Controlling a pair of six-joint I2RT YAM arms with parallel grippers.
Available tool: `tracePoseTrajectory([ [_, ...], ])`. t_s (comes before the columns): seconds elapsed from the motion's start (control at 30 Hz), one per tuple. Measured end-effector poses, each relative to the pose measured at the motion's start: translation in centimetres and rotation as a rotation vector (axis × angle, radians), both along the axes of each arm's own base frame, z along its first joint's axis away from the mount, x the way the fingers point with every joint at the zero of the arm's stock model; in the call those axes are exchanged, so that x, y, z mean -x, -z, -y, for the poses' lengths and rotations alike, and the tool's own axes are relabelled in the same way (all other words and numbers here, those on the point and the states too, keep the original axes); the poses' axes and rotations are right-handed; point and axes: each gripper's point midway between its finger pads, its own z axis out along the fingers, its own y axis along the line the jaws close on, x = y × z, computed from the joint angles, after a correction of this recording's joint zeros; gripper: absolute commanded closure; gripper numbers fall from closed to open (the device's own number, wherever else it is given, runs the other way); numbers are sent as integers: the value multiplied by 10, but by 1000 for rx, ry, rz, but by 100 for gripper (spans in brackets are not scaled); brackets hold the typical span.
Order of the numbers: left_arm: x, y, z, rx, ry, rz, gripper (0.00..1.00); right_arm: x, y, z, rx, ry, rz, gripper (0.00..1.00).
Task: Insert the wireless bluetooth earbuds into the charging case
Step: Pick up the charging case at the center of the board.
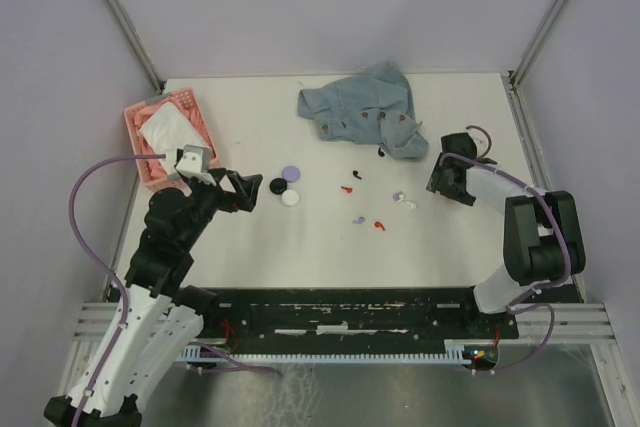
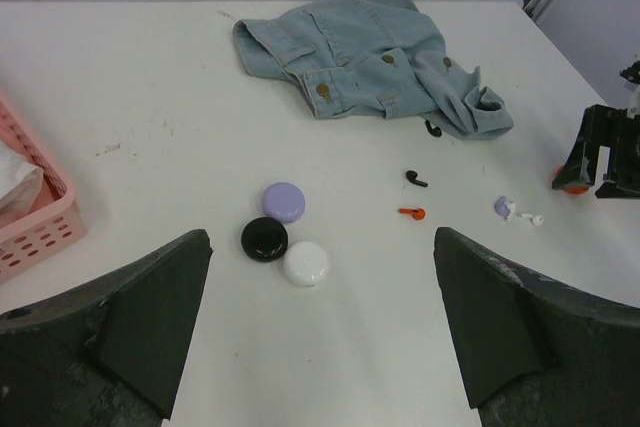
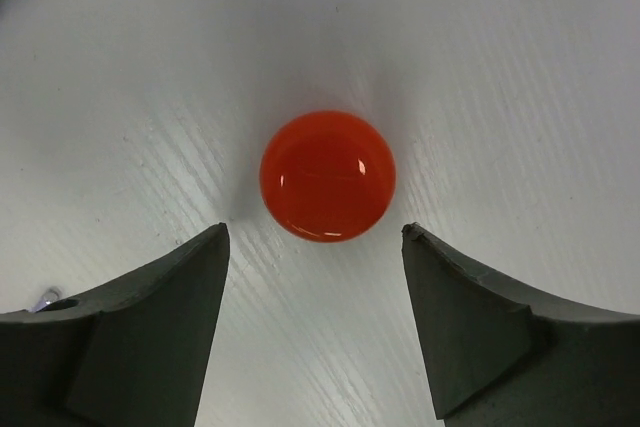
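Observation:
Several tiny earbuds lie mid-table: black ones (image 1: 382, 152) (image 1: 358, 174), red ones (image 1: 347, 188) (image 1: 379, 225), a lilac one (image 1: 358, 219) and a lilac and white pair (image 1: 404, 200). Three shut round charging cases sit together: lilac (image 2: 284, 201), black (image 2: 264, 238) and white (image 2: 305, 263). My left gripper (image 2: 321, 234) stands open just short of them, holding nothing. A fourth, red round case (image 3: 327, 176) lies on the table under my right gripper (image 3: 315, 247). Its jaws are open on either side of that case and touch nothing. The top view hides the red case under the right gripper (image 1: 447, 182).
A crumpled denim garment (image 1: 365, 112) lies at the back of the table, close to one black earbud. A pink basket (image 1: 165, 137) with white cloth in it stands at the left edge, behind my left arm.

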Motion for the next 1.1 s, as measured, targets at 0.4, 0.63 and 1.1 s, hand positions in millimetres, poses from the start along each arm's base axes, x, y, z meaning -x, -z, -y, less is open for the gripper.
tracePoseTrajectory([
  [0.4, -3, 6, 2, -8, 2, -23, 0, -21, 13, 8, -73, 21, -32, 32],
  [0.63, -5, 9, 2, -12, 2, -32, 0, -25, 13, 7, -83, 6, -38, 49],
  [1.1, -14, 29, 22, -18, 83, -134, 2, -13, -23, -28, -174, -109, 45, 57],
])
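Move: The charging case, a red disc, lies just beyond my open right fingers: about 3 cm ahead, 1 cm to the right and 1 cm lower. From the case, the white earbud is roughly 12 cm left and 4 cm nearer me, the purple earbud 15 cm left and 2 cm nearer, and a black earbud some 20 cm left and 12 cm farther out. From my left hand the case is about 54 cm right, 11 ahead, 26 below. I slide my right hand forward about 2.5 cm and slightly down until my fingers straddle the charging case, then close them and pinch it by its sides. Then I lift it some 3.5 cm while carrying it about as far left, towards the white and purple earbuds, rolling about 10 degrees with the hand's left side rising. My empty left hand, still wide open, sinks 3 cm, easing right and tipping downward. ##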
